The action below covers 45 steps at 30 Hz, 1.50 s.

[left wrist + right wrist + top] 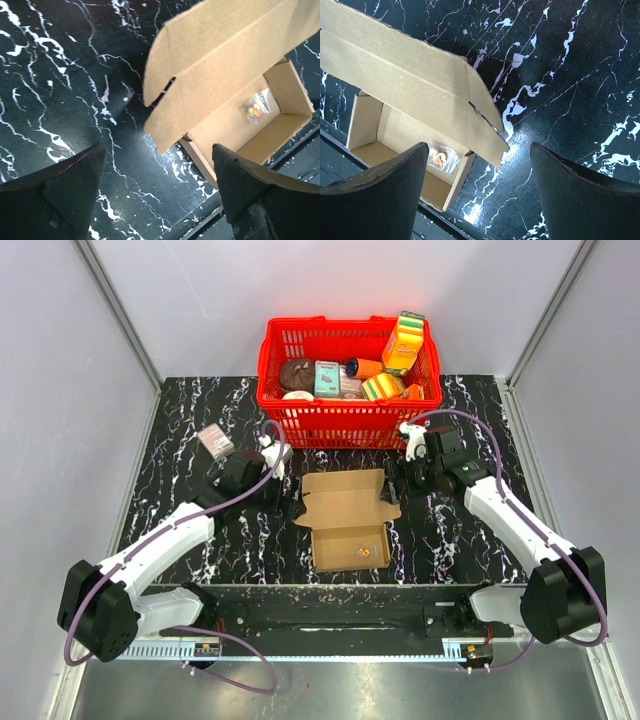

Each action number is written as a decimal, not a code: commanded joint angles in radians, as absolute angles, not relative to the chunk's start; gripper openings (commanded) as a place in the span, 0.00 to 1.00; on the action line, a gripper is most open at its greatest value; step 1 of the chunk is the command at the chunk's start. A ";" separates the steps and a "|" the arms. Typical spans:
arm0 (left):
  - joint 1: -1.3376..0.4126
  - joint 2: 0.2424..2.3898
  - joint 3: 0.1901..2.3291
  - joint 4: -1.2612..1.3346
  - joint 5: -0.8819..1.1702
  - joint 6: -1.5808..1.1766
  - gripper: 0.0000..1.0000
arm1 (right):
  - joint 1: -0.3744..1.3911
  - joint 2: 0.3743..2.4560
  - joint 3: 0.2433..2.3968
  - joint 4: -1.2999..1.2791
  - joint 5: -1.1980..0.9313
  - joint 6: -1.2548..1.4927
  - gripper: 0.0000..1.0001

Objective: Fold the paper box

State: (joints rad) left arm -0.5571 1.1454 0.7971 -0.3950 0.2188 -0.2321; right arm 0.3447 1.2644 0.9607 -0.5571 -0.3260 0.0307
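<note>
The paper box [346, 502] lies in the middle of the black marble table, brown and unprinted. Its lid is folded back toward the basket and its tray [348, 548] faces up near the front edge. A small clear bag [255, 110] with something orange lies inside the tray. My left gripper [296, 508] hovers open at the lid's left side flap [165, 65], nothing between its fingers. My right gripper [390, 490] stands open at the lid's right side flap [487, 115], also holding nothing. In the right wrist view the paper box [410, 85] reaches just past the left finger [385, 195].
A red basket [345, 422] filled with colourful packages stands right behind the box. A small pinkish-grey box [215, 442] sits at the back left. The table's front edge [350, 585] runs just below the tray.
</note>
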 commanded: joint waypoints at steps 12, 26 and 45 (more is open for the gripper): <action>-0.560 1.244 0.870 -0.305 0.207 -0.195 0.88 | 0.330 1.344 0.996 -0.514 -0.353 -0.049 0.75; -0.560 1.298 0.876 -0.267 0.238 -0.207 0.87 | 0.319 1.396 1.006 -0.506 -0.434 -0.057 0.61; -0.560 1.310 0.896 -0.291 0.264 -0.215 0.61 | 0.314 1.364 1.022 -0.557 -0.459 -0.051 0.43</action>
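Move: The open lid's left side tab lies about 2 cm ahead of the left hand, 3 cm right and 4 cm below; the lid middle is level ahead, 12 cm right, and the tray 8 cm back, 12 cm right. The lid's right side tab lies about 1 cm ahead of the right hand, 2 cm left and 4 cm below; the lid middle is level ahead, 8 cm left, and the tray 8 cm back, 8 cm left. Both hands close in on the lid's side tabs, left forward-right-down 4 cm, right down 3 cm, fingers part-closing. ##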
